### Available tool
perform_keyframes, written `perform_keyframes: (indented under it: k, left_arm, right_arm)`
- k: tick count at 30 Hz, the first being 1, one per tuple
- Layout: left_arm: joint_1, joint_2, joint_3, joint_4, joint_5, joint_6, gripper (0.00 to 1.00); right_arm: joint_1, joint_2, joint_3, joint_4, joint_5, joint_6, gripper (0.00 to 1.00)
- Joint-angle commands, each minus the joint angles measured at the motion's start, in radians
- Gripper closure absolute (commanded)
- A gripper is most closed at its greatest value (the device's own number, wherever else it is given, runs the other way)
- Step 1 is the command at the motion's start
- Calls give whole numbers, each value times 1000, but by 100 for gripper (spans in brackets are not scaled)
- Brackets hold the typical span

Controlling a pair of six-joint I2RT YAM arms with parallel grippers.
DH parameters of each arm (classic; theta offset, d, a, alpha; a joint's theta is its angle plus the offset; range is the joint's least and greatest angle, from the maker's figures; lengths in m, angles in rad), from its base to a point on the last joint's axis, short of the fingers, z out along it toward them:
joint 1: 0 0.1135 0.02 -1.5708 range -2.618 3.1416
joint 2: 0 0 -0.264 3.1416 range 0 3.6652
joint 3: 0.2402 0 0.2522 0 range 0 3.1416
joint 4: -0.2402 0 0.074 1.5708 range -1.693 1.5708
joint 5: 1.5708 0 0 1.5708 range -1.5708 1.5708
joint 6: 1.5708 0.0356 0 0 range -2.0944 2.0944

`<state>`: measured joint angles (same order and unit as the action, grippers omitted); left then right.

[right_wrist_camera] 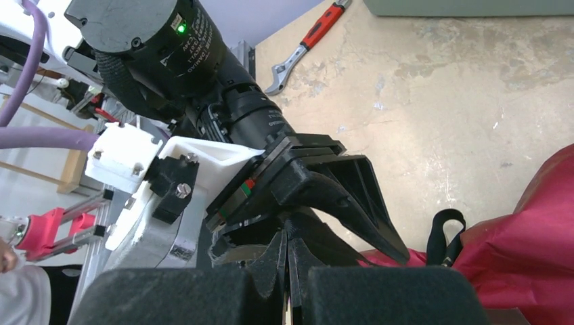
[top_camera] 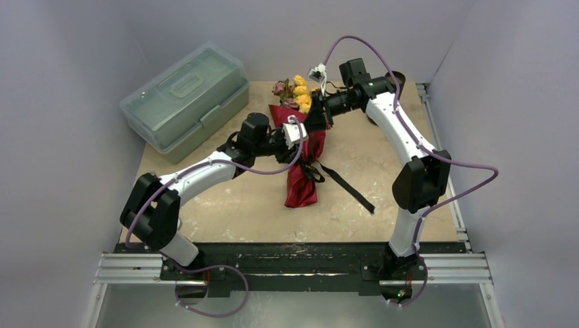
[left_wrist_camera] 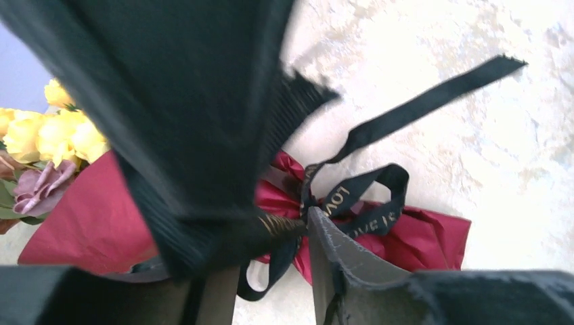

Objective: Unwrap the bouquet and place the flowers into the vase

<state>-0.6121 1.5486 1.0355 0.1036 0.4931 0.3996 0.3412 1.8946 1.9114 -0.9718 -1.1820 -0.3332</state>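
The bouquet [top_camera: 304, 174] lies mid-table in red paper, with the flowers [top_camera: 298, 92] at its far end; yellow and pink blooms [left_wrist_camera: 47, 135] show in the left wrist view. The black ribbon [top_camera: 348, 186] is tied round it and one tail [left_wrist_camera: 420, 105] trails right. My left gripper [top_camera: 299, 137] hovers over the knot, its fingers [left_wrist_camera: 338, 257] apart around a ribbon loop. My right gripper [top_camera: 316, 121] reaches in from the far side, shut [right_wrist_camera: 288, 233], with a taut gold-printed ribbon strand at its tip [left_wrist_camera: 288, 223]. The vase [top_camera: 399, 78] stands mostly hidden behind the right arm.
A translucent green-grey lidded box [top_camera: 184, 96] sits at the far left. In the right wrist view a red-handled wrench [right_wrist_camera: 308, 40] lies on the table beyond the left arm's wrist [right_wrist_camera: 203, 74]. Grey walls close in on three sides.
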Motion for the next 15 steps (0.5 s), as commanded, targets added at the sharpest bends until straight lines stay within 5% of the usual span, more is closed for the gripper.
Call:
perform_keyframes:
  k: [1,5,15]
  left_arm:
    - [-5,24,96,54,-31,-124,67]
    - [-5,15,129,21,-20,-149,100]
    - [14,-36,232,-96,-10,-158,100]
  right_arm:
    - [5,-55,-2,58,-30,21,100]
    - [5,-74,-24,111,-28,55,100]
    - [-11,-81,-46,211,-16,183,46]
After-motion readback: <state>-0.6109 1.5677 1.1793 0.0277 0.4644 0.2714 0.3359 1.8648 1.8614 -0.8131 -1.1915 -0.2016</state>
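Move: The raised stretch of black ribbon hangs from the right fingers down past the left fingertips, roughly 2 cm to the left hand's right and level with it. From that hand, the knot is some 5 cm right, 2 cm back and 13 cm below; the flowers are about 19 cm ahead, 3 cm right and 13 cm down. For the right hand, the left fingertips are the handover place, about 4 cm left, level fore and aft, 9 cm below. The ribbon, still pinched in the right fingers at first, passes to the left hand: the half-open left fingers shut fully on it while that hand rises about 4 cm towards the right gripper, edging a little forward. Once they are shut, the right fingers open to about half and let go, that hand almost staying in place just above. ##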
